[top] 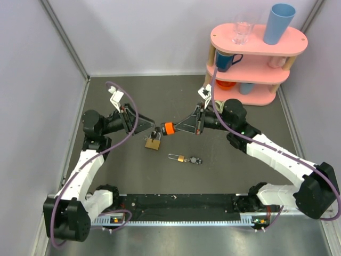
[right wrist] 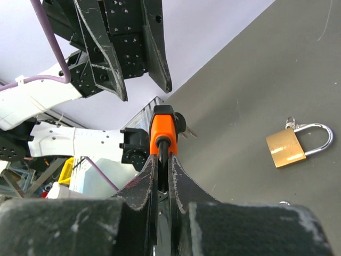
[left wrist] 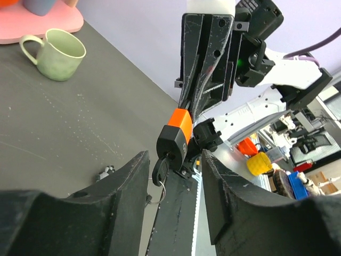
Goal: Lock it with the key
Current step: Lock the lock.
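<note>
My right gripper (top: 176,128) is shut on the shackle of the orange-and-black padlock (top: 167,129) and holds it above the table; the right wrist view shows the fingers (right wrist: 152,176) pinching the black shackle below the orange body (right wrist: 162,128). A key (left wrist: 160,169) with a dark head sits in the padlock's keyhole, with a ring hanging from it. My left gripper (left wrist: 173,178) is open, and its fingers (left wrist: 128,181) stand on either side of the key head without touching it. In the top view the left gripper (top: 151,127) faces the padlock from the left.
A large brass padlock (top: 153,143) lies on the table below the grippers and also shows in the right wrist view (right wrist: 287,148). A tiny brass padlock on a ring (top: 181,158) lies nearer the front. A pink shelf (top: 256,64) with cups stands at the back right. A pale green mug (left wrist: 56,53) stands beside the shelf.
</note>
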Robot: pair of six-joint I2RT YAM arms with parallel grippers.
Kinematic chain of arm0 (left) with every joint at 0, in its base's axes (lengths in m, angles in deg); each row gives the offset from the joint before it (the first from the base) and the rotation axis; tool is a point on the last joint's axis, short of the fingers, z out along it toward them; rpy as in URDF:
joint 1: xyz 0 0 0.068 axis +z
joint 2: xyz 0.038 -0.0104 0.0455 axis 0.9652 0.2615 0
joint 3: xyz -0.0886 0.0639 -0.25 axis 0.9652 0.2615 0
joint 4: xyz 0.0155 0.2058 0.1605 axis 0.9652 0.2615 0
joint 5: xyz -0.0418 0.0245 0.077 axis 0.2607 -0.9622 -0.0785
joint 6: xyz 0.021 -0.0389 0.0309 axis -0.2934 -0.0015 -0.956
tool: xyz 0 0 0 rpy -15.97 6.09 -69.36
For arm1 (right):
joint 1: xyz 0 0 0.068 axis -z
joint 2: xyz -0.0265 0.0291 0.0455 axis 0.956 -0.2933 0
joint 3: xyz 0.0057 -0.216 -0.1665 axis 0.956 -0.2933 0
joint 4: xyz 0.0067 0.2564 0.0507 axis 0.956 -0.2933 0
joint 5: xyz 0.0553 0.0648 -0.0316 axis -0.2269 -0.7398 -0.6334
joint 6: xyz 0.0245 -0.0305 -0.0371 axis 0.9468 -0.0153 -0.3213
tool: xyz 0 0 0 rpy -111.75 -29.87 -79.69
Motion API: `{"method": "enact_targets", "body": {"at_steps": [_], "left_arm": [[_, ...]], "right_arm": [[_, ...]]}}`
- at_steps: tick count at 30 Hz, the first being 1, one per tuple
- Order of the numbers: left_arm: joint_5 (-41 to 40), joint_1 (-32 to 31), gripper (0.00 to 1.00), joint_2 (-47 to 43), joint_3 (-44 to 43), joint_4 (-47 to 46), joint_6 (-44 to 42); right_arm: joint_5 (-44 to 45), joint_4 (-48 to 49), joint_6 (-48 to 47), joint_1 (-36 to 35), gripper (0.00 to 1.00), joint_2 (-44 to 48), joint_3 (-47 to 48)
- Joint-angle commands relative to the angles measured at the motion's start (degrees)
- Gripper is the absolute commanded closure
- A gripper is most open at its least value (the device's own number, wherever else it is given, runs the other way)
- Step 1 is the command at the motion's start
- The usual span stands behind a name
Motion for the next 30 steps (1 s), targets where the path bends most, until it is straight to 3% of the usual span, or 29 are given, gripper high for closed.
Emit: {"method": "enact_targets", "body": {"at_steps": [1, 15, 25, 28, 29, 30], "left_arm": [[2.87, -1.31, 0.52, 0.75, 0.49, -6.2, 1.42], [2.96, -4.47, 0.53, 2.07, 0.84, -3.92, -0.69], [3.23, -4.92, 0.74, 2.33, 1.01, -4.0, -0.69], [3.14, -5.0, 0.89, 2.51, 1.02, -4.0, -0.52], [3.14, -5.0, 0.98, 2.51, 1.01, -4.0, -0.52], [3.14, -5.0, 1.0, 2.6, 1.01, -4.0, -0.43]], "right_arm": [[-1.67, 6.51, 1.07, 0.67, 1.0, 0.48, 3.29], [-1.84, 7.22, 1.87, 0.49, 1.0, 0.92, 3.91], [-1.05, 7.57, 2.13, 0.49, 1.0, 1.71, 3.56], [-1.05, 7.92, 2.3, 0.49, 1.0, 1.8, 3.56], [-1.05, 8.01, 2.39, 0.58, 1.0, 1.8, 3.47], [-0.97, 8.09, 2.39, 0.49, 1.0, 1.89, 3.56]]}}
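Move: The black key stands in the near-left end of the orange lock, about 2 cm to the right of the half-open left hand, 2 cm back and 1 cm below. The lock's body is some 5 cm right and 2 cm back. On the table, roughly 28 cm below, the brass padlock lies about 2 cm left and level; the small brass lock lies 10 cm right and 7 cm back. From the right hand, gripping the shackle, the key is about 6 cm left and level. The left fingers pinch the black key at the end of the orange lock, closing from half open to nearly shut once the hand has got there. Before that the left hand eases right, back and a little down, about 2.5 cm in all, turning some 5 to 10 degrees clockwise. The right hand keeps its grip on the lock's shackle and rises about 1 cm. ##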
